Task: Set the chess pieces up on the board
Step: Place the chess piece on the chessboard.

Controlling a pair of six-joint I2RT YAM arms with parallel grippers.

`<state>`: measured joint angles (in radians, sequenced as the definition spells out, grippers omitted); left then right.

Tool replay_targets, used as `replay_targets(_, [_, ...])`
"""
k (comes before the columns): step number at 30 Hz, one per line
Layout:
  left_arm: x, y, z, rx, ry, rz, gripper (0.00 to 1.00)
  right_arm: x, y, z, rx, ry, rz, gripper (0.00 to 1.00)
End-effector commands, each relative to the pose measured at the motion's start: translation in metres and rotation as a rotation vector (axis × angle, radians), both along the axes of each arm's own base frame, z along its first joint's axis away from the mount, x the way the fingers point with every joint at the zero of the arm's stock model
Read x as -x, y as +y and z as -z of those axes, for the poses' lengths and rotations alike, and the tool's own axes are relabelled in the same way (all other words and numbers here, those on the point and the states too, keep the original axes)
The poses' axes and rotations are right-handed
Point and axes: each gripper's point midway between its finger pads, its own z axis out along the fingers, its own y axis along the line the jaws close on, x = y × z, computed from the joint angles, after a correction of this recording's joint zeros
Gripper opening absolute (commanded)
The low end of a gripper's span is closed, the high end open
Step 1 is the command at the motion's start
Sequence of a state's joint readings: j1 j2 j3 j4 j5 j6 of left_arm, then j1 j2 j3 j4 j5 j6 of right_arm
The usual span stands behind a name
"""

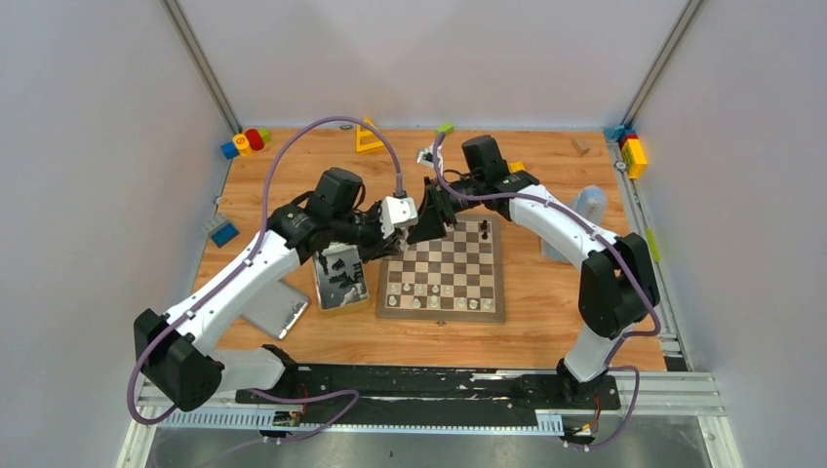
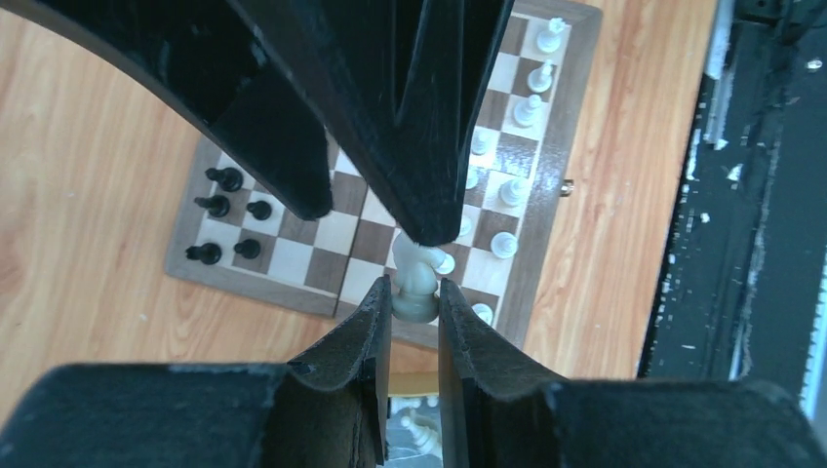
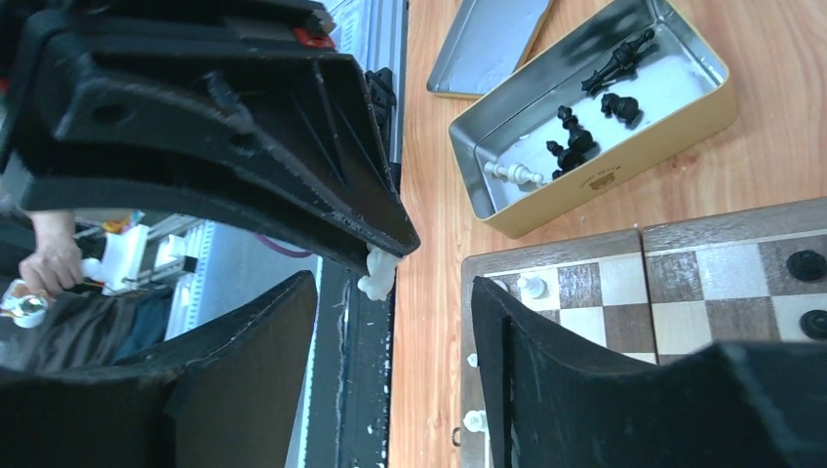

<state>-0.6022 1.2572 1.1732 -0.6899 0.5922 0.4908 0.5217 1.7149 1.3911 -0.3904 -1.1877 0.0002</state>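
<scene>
My left gripper (image 2: 414, 292) is shut on the base of a pale knight (image 2: 417, 278), holding it in the air above the board (image 2: 254, 288). My right gripper (image 3: 392, 283) faces it with its jaws apart, one finger on each side of the knight (image 3: 377, 273) and neither touching it. From above, both grippers (image 1: 414, 222) (image 1: 431, 220) meet over the board's (image 1: 444, 314) far left corner. White pieces (image 1: 434, 290) stand in the near rows and black pieces (image 1: 484, 230) at the far right. More pieces (image 3: 575, 141) lie in the tin (image 3: 605, 180).
The open tin (image 1: 341, 304) stands left of the board, with its flat lid (image 1: 276, 310) further left. Toy blocks lie at the back left (image 1: 244, 141), back middle (image 1: 368, 136) and back right (image 1: 632, 151). A blue block (image 1: 222, 232) lies at the left.
</scene>
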Motion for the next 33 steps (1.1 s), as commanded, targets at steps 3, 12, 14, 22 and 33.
replay_targets(3, [-0.023,0.005,-0.007,-0.048,-0.14,-0.112,0.2,-0.003,0.012,-0.001,0.001,0.098,-0.01,0.56])
replay_targets(12, [-0.033,0.008,-0.004,-0.102,-0.207,-0.166,0.19,0.001,0.017,0.005,-0.003,0.168,-0.042,0.44])
replay_targets(14, [-0.032,0.007,-0.002,-0.112,-0.212,-0.161,0.18,0.0,0.018,0.004,-0.004,0.171,-0.042,0.44])
replay_targets(22, [-0.031,0.003,0.004,-0.146,-0.243,-0.158,0.18,-0.008,0.023,0.005,0.007,0.187,-0.024,0.37])
replay_targets(33, [-0.031,0.001,0.009,-0.179,-0.266,-0.158,0.18,-0.006,0.026,0.013,0.02,0.212,-0.031,0.3])
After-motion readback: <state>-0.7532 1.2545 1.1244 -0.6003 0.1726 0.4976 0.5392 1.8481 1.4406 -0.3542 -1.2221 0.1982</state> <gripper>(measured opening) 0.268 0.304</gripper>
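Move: The white chess piece sits in the left fingertips, its free end sticking out; the right gripper's open fingertips are about 2 cm ahead and 3 cm to the right, level. From the right hand the piece is some 2 cm back, 2 cm to the left, level. Counted from the left hand, the chessboard's middle lies about 8 cm right, 1 cm ahead and 20 cm below, the tin box roughly 13 cm left, 1 cm back and 18 cm below. Bring the left gripper about 2.5 cm forward and 2 cm down, turning it nearly 20 degrees, to set the piece it keeps pinched between the right fingertips. Meanwhile sink the right gripper about 2 cm and ease it left towards the piece, rolling its forward side down some 15 degrees, and narrow its fingers to about half their gap around the piece's free end. ##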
